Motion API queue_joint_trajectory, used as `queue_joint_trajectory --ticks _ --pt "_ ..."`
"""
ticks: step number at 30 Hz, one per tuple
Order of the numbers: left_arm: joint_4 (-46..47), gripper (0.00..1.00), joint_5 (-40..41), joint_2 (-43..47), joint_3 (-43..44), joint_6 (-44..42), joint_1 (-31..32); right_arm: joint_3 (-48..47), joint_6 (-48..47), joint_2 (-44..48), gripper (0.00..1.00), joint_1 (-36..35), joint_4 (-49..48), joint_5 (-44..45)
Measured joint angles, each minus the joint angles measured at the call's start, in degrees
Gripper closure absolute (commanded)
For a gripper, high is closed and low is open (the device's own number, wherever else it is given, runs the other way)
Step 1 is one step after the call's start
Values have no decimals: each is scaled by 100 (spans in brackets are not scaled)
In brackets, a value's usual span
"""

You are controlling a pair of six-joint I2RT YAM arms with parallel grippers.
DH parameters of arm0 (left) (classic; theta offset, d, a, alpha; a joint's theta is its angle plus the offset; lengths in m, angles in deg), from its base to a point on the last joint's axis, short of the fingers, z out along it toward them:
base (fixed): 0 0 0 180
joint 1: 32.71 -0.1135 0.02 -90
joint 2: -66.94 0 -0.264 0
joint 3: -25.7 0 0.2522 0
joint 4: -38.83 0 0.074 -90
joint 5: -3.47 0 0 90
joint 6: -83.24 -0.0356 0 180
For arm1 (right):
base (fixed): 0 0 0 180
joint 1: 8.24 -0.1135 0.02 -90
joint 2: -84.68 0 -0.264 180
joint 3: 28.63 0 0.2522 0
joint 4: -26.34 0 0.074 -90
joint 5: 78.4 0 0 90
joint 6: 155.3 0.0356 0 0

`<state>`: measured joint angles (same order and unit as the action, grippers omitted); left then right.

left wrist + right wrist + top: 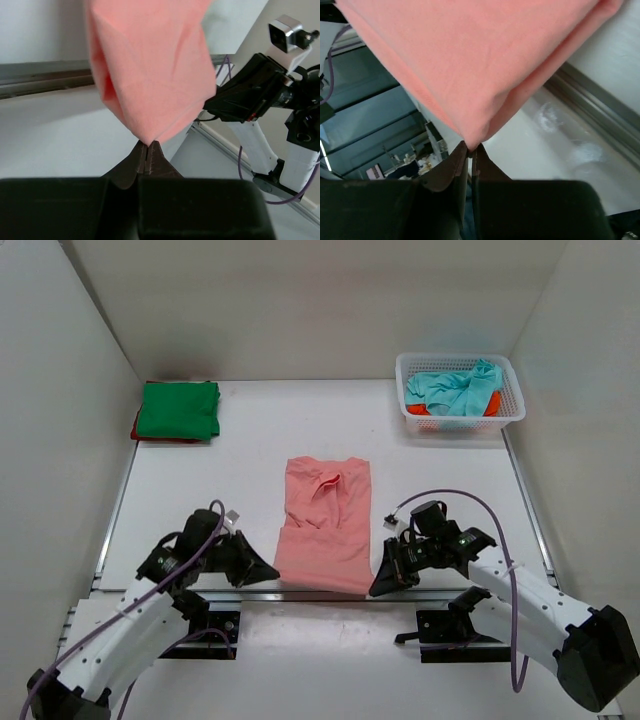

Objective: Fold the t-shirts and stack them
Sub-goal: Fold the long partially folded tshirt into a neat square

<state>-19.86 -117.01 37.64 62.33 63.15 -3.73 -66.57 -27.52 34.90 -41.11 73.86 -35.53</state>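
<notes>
A salmon pink t-shirt (323,525) lies lengthwise in the middle of the table, its near hem at the front edge. My left gripper (272,571) is shut on its near left corner (150,131). On the near right corner (479,135) my right gripper (378,585) is shut. In both wrist views the cloth rises from the pinched fingertips. A folded green t-shirt (178,409) rests on a red t-shirt (150,434) at the back left. A teal t-shirt (458,388) and an orange-red t-shirt (493,405) lie crumpled in the basket.
A white mesh basket (513,390) stands at the back right. White walls close in the table on three sides. A metal rail (300,592) runs along the front edge between the arm bases. The right arm (260,95) shows in the left wrist view.
</notes>
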Motion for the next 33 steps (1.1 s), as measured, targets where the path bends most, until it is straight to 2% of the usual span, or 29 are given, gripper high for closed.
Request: queue_joint_trajectory --ticks 6,16,23,24,25,26,27,28,29,30,31,33 --pt "79 100 -33 -1325 1375 -319 -107 -940 -66 -490 100 396 503 -164" --pt "699 100 -339 -2608 1917 -280 -848 -2999 -944 -2271 100 1488 1137 -214" --pt "1078 100 -308 -4634 3685 -807 -1316 -4673 -1231 -3788 100 2026 1119 -186" --pt "1187 97 -269 -4903 3853 -841 -1370 -4859 -1211 -4011 100 2074 1001 -184" --pt "1307 82 -227 -5176 4011 -863 -1429 -5051 -1172 -4251 96 2120 863 -177" --pt "1440 81 -186 -5436 4124 -916 -1478 -5224 -1113 -4511 90 2157 710 -151" --pt "1591 81 -157 -5742 4247 -935 -1541 -5379 -1056 -4750 79 2188 562 -87" --pt "1744 66 -127 -6015 4325 -946 -1593 -5536 -1008 -5029 70 2210 374 44" --pt "1932 42 -87 -6269 4358 -988 -1652 -5639 -992 -5241 67 2218 212 195" --pt "2166 27 -42 -6529 4352 -973 -1716 -5744 -992 -5455 62 2234 31 420" --pt "2402 30 -15 -6736 4321 -966 -1781 -5805 -981 -5604 59 2251 -103 599" --pt "3104 23 -48 -7051 4168 -831 -1926 -5908 -970 -5799 49 2288 -302 994"
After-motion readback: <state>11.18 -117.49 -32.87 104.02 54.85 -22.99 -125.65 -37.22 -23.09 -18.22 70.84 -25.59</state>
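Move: Both hands hold the t-shirt's near edge by its corners, about 10 cm above the table. The shirt's far edge lies some 34 cm ahead of the left hand, its middle about 12 cm to the right; from the right hand it is about 37 cm ahead and 11 cm left. The green stack is roughly 48 cm ahead and 33 cm left of the left hand, the basket about 51 cm ahead and 28 cm right of the right hand. Forward and upward together, both hands carry the pinched near edge over the shirt towards its far edge, rising about 9 cm and covering 30 to 35 cm. Near the end they dip 6 to 8 cm while still advancing and open, letting go of the cloth; the left turns some 15 degrees counter-clockwise, the right about 20 clockwise. ##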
